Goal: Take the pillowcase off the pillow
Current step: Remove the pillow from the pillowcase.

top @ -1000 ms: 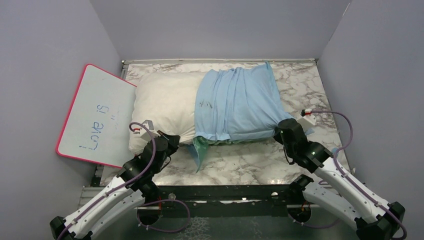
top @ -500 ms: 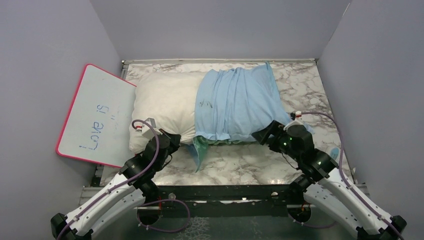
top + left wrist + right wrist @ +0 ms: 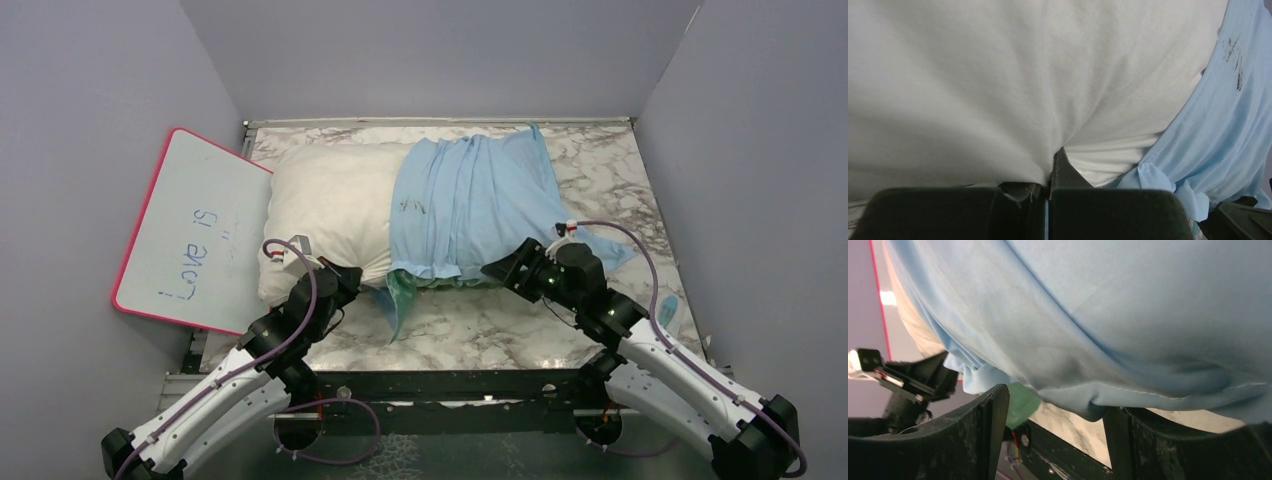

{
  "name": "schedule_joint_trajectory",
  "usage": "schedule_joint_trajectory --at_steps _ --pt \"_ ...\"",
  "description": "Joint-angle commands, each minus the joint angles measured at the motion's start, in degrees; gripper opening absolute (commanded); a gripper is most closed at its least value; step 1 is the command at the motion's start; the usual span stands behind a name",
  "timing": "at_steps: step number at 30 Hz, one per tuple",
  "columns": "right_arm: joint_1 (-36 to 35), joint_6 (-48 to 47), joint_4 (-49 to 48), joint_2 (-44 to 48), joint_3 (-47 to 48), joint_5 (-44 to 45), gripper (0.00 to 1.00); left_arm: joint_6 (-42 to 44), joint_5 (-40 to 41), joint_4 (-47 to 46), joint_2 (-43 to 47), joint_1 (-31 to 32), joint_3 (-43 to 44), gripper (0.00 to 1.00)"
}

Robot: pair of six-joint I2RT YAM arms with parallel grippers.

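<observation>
The cream-white pillow (image 3: 330, 210) lies across the marble table, its right half inside the light blue pillowcase (image 3: 475, 205). A teal-green flap of the case (image 3: 398, 295) hangs out at the near hem. My left gripper (image 3: 343, 282) is at the pillow's near edge, shut on a pinch of the white pillow fabric (image 3: 998, 75), with the left gripper (image 3: 1054, 162) tips buried in the fold. My right gripper (image 3: 503, 270) stands open at the case's near hem. In the right wrist view the right gripper (image 3: 1055, 402) straddles the drooping blue hem (image 3: 1108, 315) without clamping it.
A pink-framed whiteboard (image 3: 190, 235) leans against the left wall beside the pillow. Grey walls close in on three sides. Bare marble table (image 3: 500, 320) runs between the pillow and the dark front rail (image 3: 450, 385).
My right gripper has let go and opened, then swung left along the pillowcase's near hem. The left gripper has kept its pinch on the pillow.
</observation>
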State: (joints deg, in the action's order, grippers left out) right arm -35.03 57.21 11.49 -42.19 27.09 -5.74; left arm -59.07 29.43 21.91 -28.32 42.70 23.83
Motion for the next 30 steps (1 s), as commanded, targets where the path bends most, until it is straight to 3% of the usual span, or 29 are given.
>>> schedule_joint_trajectory --at_steps 1,4,6,8,10,14,17,24,27,30 --pt "0.13 7.05 -3.59 -0.36 -0.45 8.68 0.67 0.26 -1.13 -4.36 1.15 -0.27 0.14 0.0" --pt "0.13 4.77 -2.85 0.27 0.33 9.96 0.47 0.27 -1.22 -4.29 1.32 -0.26 0.17 0.0" --pt "0.13 3.9 -2.5 1.06 0.47 10.82 0.4 0.23 -1.14 -4.25 1.33 -0.29 0.0 0.0" --pt "0.13 2.59 -2.77 1.91 0.21 11.66 0.24 0.04 -1.05 -4.36 1.32 -0.33 -0.22 0.0" --pt "0.13 1.39 -1.67 2.87 0.67 12.44 0.16 0.02 -1.04 -4.33 1.24 -0.33 -0.24 0.0" --pt "0.11 -0.65 3.51 4.33 2.92 16.72 0.11 0.38 -0.58 -3.72 1.64 -0.26 -0.03 0.0" --pt "0.13 -2.71 10.47 4.95 5.67 24.3 0.01 1.23 0.97 -1.34 2.3 -0.33 0.79 0.0" --pt "0.12 -2.34 22.57 6.48 9.1 44.46 0.01 2.31 5.08 3.88 6.13 -0.3 2.12 0.0" --pt "0.12 -2.37 23.07 7.86 9.98 45.57 0.01 1.92 4.89 4.19 6.98 -0.33 1.71 0.0" --pt "0.13 -4.05 19.6 8.87 9.72 38.23 0.01 1.48 4.14 3.86 6.61 -0.33 1.48 0.0"
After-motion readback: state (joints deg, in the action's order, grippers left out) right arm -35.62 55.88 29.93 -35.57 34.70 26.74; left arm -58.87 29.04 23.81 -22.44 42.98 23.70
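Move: The near edge of the blue pillowcase already lies between the right hand's open fingers, about 2 cm ahead and level with the fingertips. From that hand, the green flap hangs about 21 cm to the left, 5 cm back and 6 cm lower, and the white pillow's middle is about 37 cm left and 14 cm ahead. From the left hand, which already grips the pillow, that case edge is about 31 cm to the right and 2 cm ahead. Push the right gripper about 2 cm forward onto the pillowcase's near edge, shutting the fingers to pinch the cloth as the hand starts to drift right. Then pull right, away from the pillow, some 10 cm in all and slightly up, yawing about 25 degrees clockwise. Keep the left fingers shut on the pillow's near edge, nearly in place and rising only about a centimetre. ##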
